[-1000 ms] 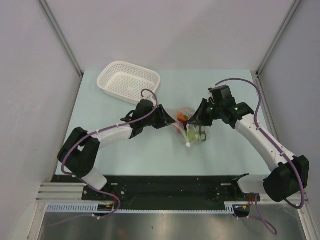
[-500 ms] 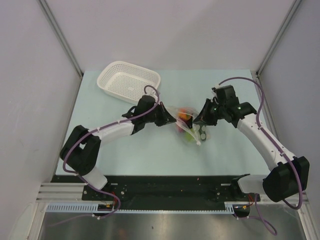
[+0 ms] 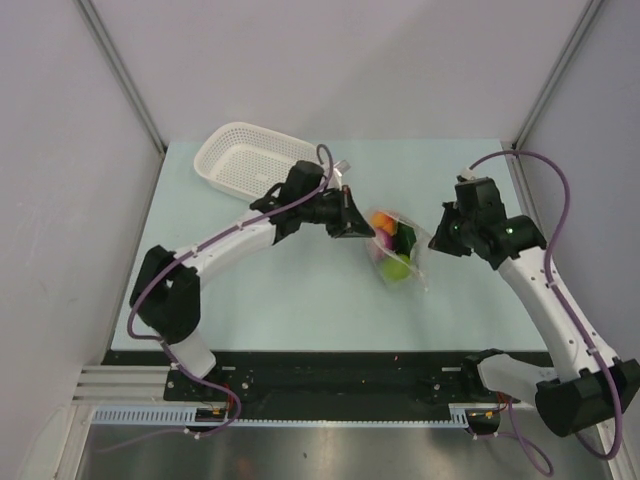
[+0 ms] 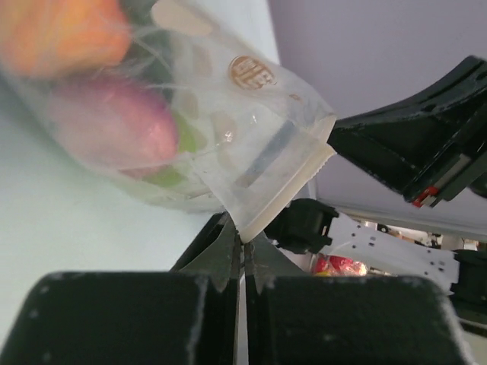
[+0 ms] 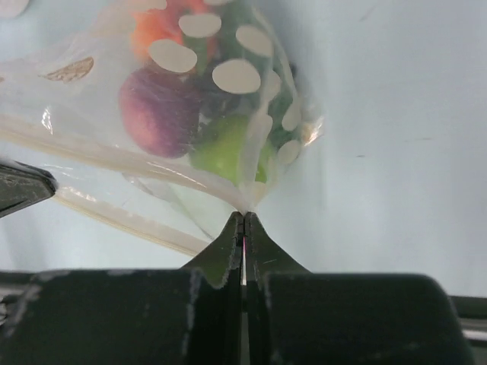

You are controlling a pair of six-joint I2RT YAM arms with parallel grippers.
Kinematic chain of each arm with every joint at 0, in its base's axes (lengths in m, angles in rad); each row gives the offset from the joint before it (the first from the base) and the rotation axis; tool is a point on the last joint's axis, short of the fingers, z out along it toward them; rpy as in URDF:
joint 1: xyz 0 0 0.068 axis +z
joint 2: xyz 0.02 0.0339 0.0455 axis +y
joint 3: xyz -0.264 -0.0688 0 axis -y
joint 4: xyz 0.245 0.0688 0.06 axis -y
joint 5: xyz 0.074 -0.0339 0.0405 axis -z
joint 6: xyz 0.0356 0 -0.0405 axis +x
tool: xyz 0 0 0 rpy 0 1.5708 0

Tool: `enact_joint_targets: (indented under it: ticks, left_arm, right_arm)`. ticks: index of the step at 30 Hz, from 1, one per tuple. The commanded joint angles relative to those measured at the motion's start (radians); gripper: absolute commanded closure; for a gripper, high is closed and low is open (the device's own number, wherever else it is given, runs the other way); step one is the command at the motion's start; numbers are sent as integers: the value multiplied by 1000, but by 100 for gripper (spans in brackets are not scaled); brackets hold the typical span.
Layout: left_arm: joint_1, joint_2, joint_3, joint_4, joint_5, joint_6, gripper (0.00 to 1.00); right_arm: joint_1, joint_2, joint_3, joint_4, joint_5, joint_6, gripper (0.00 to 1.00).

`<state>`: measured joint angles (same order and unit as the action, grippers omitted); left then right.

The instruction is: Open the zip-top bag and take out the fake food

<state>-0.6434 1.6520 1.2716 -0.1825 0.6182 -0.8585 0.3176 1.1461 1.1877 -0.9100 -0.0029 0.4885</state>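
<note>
The zip-top bag (image 3: 400, 252) hangs stretched between both grippers at mid-table, clear and crinkly with white polka dots (image 5: 236, 74). My left gripper (image 3: 362, 228) is shut on the bag's pale top strip (image 4: 274, 182), its tips (image 4: 243, 242) pinching one lip. Opposite it, my right gripper (image 3: 432, 242) is shut on the other lip (image 5: 243, 217). The fake food lies inside: an orange fruit (image 4: 68, 34), a purple piece (image 5: 156, 110) and a lime-green ball (image 5: 224, 148).
A white perforated basket (image 3: 258, 160) stands at the table's back left, behind the left arm. The pale table top (image 3: 300, 300) runs to walls on the left, right and back. Black mounting rails (image 3: 330, 385) line the near edge.
My left gripper has closed on the bag's edge. Both arms have drawn apart, the right one swinging right, and the bag is now pulled taut between them.
</note>
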Motion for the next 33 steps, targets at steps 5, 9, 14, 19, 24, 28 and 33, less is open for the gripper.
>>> enact_joint_targets:
  ticks: [5, 9, 14, 19, 24, 28, 33]
  left_arm:
    - [-122, 242, 420, 25, 92, -57, 100]
    - [-105, 261, 508, -150, 42, 40, 100]
    - [-61, 264, 471, -294, 29, 147, 100]
    - [-39, 299, 508, -503, 51, 311, 100]
    - [-39, 209, 480, -560, -26, 377, 87]
    - [-39, 88, 415, -537, -80, 362, 71]
    - [-59, -39, 276, -425, -70, 251, 52]
  right_arm:
    - [-22, -121, 153, -240, 251, 1, 100]
    - [-18, -146, 155, -210, 117, -18, 100]
    - [6, -166, -14, -90, -29, 44, 100]
    - [78, -161, -97, -12, -74, 127, 100]
    - [109, -129, -100, 31, -129, 166, 100]
    - [117, -105, -94, 91, -218, 217, 100]
    - [129, -91, -102, 161, -304, 320, 100]
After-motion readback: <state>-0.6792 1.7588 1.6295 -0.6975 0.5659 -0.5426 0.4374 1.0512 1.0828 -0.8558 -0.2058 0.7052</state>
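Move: The left hand pinches the left side of the bag's open rim, with the bag's body about 6 cm to its right, 2 cm ahead and 7 cm below. The purple food is roughly 3 cm right and 4 ahead, the orange one 3 right and 7 ahead, the green one 6 right and 1 back. From the right hand, shut on the rim's other side, the bag's body lies 6 cm left, 3 ahead and 7 below. Both hands, pinching opposite sides of the rim, swing the bag sideways: first right and up, the left hand by about 9 cm and the right by 5, then back left and down, after which the left hand opens nearly halfway, fingers tipped some 15 degrees further down, lets go of the rim and rises beside the mouth. The right hand keeps its pinch throughout and carries its side of the rim on leftward and towards the base, ending roughly 6 cm left of and 5 cm nearer the base than where it began. ##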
